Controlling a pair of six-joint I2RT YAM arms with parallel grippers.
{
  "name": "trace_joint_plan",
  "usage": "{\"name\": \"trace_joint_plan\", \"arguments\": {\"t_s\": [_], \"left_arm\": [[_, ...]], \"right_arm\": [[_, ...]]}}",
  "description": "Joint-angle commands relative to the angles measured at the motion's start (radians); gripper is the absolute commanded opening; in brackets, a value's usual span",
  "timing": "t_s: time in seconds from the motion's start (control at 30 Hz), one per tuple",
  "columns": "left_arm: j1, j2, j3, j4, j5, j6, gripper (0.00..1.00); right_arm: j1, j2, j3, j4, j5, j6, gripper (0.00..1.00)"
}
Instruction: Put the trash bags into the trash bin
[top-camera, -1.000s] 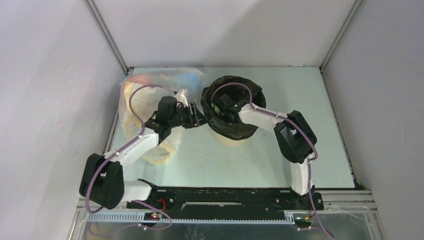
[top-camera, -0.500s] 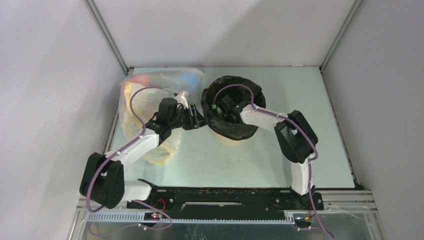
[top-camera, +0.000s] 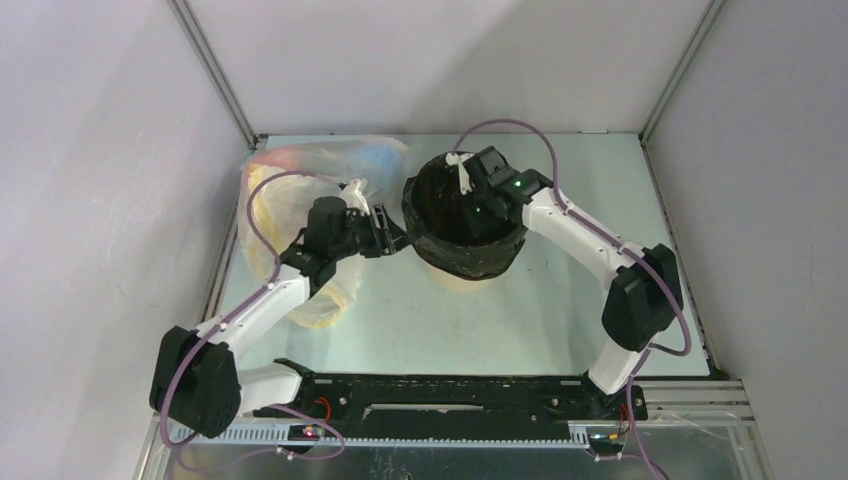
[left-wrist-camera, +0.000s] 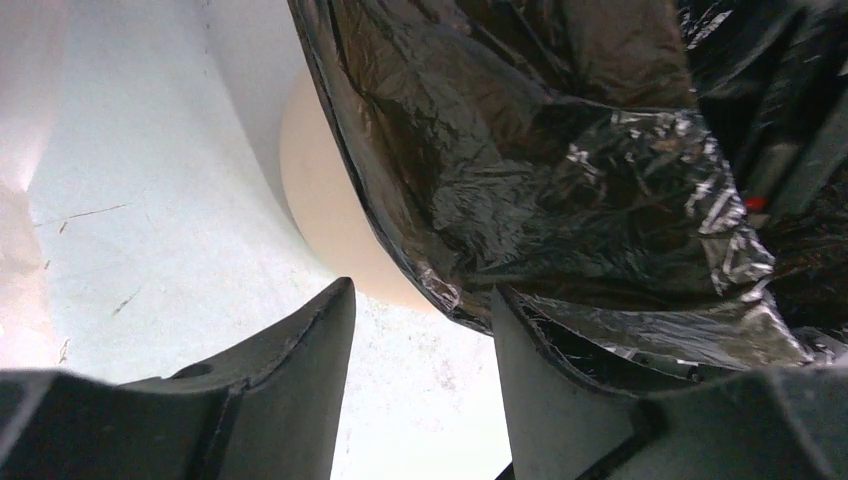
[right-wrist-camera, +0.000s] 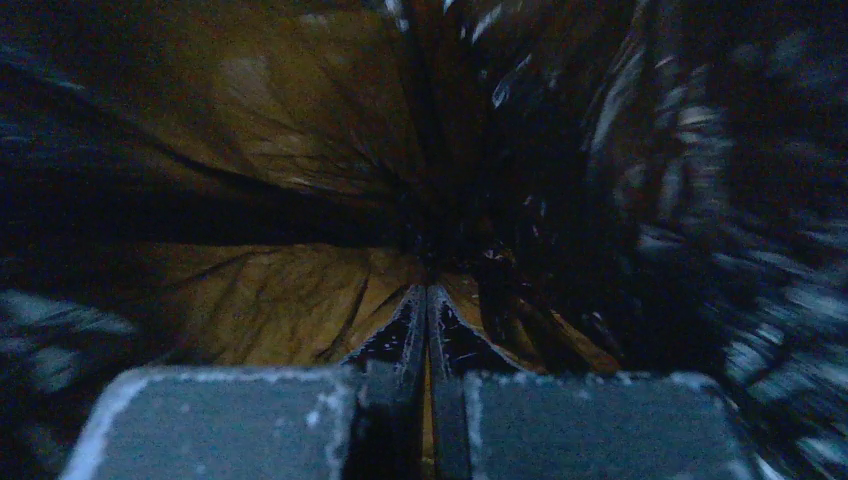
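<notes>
The trash bag (top-camera: 470, 255) is glossy black crinkled plastic. It lines the trash bin (top-camera: 462, 283), a tan bucket, and folds over its rim. My left gripper (top-camera: 398, 238) is open at the bucket's left side. In the left wrist view the bag's hanging edge (left-wrist-camera: 520, 150) sits just above the right finger (left-wrist-camera: 560, 400), and the tan wall (left-wrist-camera: 320, 190) shows behind. My right gripper (top-camera: 462, 210) reaches into the bucket over its right rim. In the right wrist view it (right-wrist-camera: 428, 292) is shut, tips pointing at creased bag folds (right-wrist-camera: 300, 130) deep inside.
A translucent clear bag (top-camera: 300, 180) with yellow, red and blue tints lies at the back left under my left arm. Grey walls enclose the table (top-camera: 560, 300) on three sides. The arm bases and a black rail run along the near edge.
My right arm has risen from deep inside the bucket, the elbow moving right. My left gripper has stayed at the bucket's left rim.
</notes>
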Motion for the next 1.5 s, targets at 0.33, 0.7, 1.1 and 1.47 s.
{"name": "trace_joint_plan", "arguments": {"t_s": [0.33, 0.7, 1.1, 1.47], "left_arm": [[-0.006, -0.250, -0.057, -0.066, -0.066, 0.038, 0.61], [-0.080, -0.465, -0.209, 0.095, -0.085, 0.058, 0.95], [-0.320, -0.399, -0.385, 0.393, -0.332, 0.138, 1.00], [-0.343, -0.053, -0.398, 0.730, -0.435, 0.135, 1.00]], "right_arm": [[0.063, -0.383, 0.083, -0.001, 0.156, -0.043, 0.34], [0.087, -0.815, -0.373, 0.231, 0.115, -0.025, 1.00], [0.092, -1.153, -0.994, 0.670, 0.115, 0.094, 1.00], [0.089, -0.858, -1.194, 1.248, 0.141, 0.110, 0.98]]}}
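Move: The right hand is inside the lined trash bin, near its middle; the near hem of the black trash bag, hanging over the bin's outside, lies about 8 cm back, 1 cm left and level with that hand. From the left hand, beside the bin, that hem's middle is some 12 cm right, 4 cm back and 2 cm lower; the bin's middle is 13 cm right and 7 cm ahead, and the clear bag about 19 cm left and 10 cm ahead, low on the table. The right hand goes on climbing out of the bin, up some 19 cm, draws back over the near rim and to its right as its shut fingers spread wide and tip up towards level, then sinks about as far again outside, easing forward to the trash bag's near hem. The left hand rises and backs off about 7 cm, opening from half to fully wide and tipping its fingers up some 20 degrees, then drops about 8 cm, shifting right, and eases forward to the hem's left part. ##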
